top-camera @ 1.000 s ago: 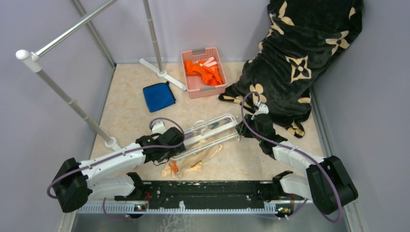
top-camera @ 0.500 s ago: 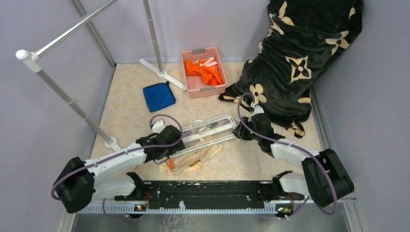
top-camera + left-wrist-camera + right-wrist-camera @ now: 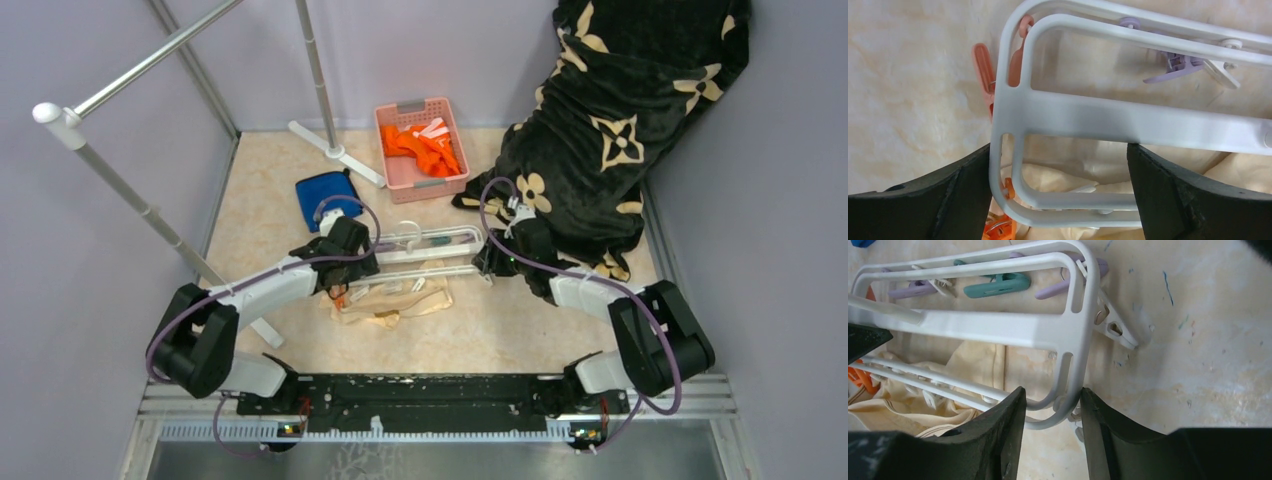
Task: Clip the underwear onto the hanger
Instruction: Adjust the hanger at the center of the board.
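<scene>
The white hanger (image 3: 430, 256) lies flat on the floor between my two arms, partly over the pale peach underwear (image 3: 400, 301). My left gripper (image 3: 352, 266) is open over the hanger's left end. In the left wrist view its jaws (image 3: 1058, 165) stand wide apart over the end of the hanger (image 3: 1098, 120), with the underwear (image 3: 1063, 181) underneath. My right gripper (image 3: 490, 262) is at the hanger's right end. In the right wrist view its jaws (image 3: 1053, 400) sit round the rounded corner of the hanger (image 3: 998, 332), both fingers touching the bars. The underwear (image 3: 973, 365) shows through the frame.
A pink basket (image 3: 392, 172) of orange clothes (image 3: 425, 146) stands at the back, a blue folded cloth (image 3: 328, 197) left of it. A black flowered blanket (image 3: 600, 130) fills the back right. A grey rack pole (image 3: 140, 210) slants on the left. A teal clip (image 3: 995, 286) hangs on the hanger.
The hanger and the underwear have slid away from the arm bases toward the back. Both grippers moved with them, and the left arm swung toward the back and stretched out.
</scene>
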You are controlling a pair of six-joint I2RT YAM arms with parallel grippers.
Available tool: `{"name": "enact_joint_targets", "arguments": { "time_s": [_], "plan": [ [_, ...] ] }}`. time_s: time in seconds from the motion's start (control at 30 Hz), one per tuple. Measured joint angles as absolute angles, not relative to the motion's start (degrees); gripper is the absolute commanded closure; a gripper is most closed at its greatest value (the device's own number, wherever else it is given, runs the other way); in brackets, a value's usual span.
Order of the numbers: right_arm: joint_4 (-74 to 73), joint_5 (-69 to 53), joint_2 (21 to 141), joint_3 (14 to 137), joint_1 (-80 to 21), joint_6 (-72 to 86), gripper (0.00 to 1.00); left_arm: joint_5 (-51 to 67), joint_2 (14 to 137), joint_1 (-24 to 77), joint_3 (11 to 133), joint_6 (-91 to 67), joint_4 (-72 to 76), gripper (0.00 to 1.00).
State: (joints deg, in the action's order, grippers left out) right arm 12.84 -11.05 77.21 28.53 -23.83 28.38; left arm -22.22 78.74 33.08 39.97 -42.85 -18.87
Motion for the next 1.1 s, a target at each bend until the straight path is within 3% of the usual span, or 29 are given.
{"name": "enact_joint_targets", "arguments": {
  "time_s": [0.1, 0.27, 0.7, 0.93, 1.1],
  "plan": [
    [13.6, -11.6, 79.9, 30.9, -23.9, 27.4, 0.43, -21.4, 81.0, 30.2, 42.5, -39.4, -17.0, 0.01],
    [13.6, -12.6, 80.6, 34.4, -23.8, 24.8, 0.36, -20.7, 81.4, 26.5, 46.9, -35.2, -15.2, 0.01],
    [7.2, -11.3, 64.0, 33.3, -23.1, 14.8, 0.35, -15.6, 70.1, 24.6, 47.5, -27.0, -14.3, 0.01],
    [7.3, -29.3, 60.9, 31.5, -24.0, 9.9, 0.37, -8.3, 64.4, 24.6, 46.3, -19.9, -11.9, 0.01],
    [8.6, -33.8, 66.2, 31.5, -32.5, 6.3, 0.38, -6.0, 64.9, 24.5, 47.7, -16.6, -11.6, 0.01]
  ]
}}
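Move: The hanger lies crosswise at finger height, its left front corner between the left fingers and its right front corner between the right ones. Its middle is about 13 cm right of and 4 cm ahead of the left hand. From the right hand it is about 15 cm left and 3 cm ahead. The underwear lies on the board some 7 cm right of the left hand, 6 cm back and 4 cm lower. The orange clip is about 4 cm left of the left hand and 5 cm back; the blue cloth, 6 cm left and 17 cm ahead. The hanger is pushed farther forward over the board by both hands, its left end about 5 cm and its right end some 3 cm, while the right fingers open off the corner. Both hands then rise clear: the left climbs about 14 cm, wide open and tipping up; the right lifts, then swings back and left towards the underwear, turning some 40 degrees counter-clockwise. ##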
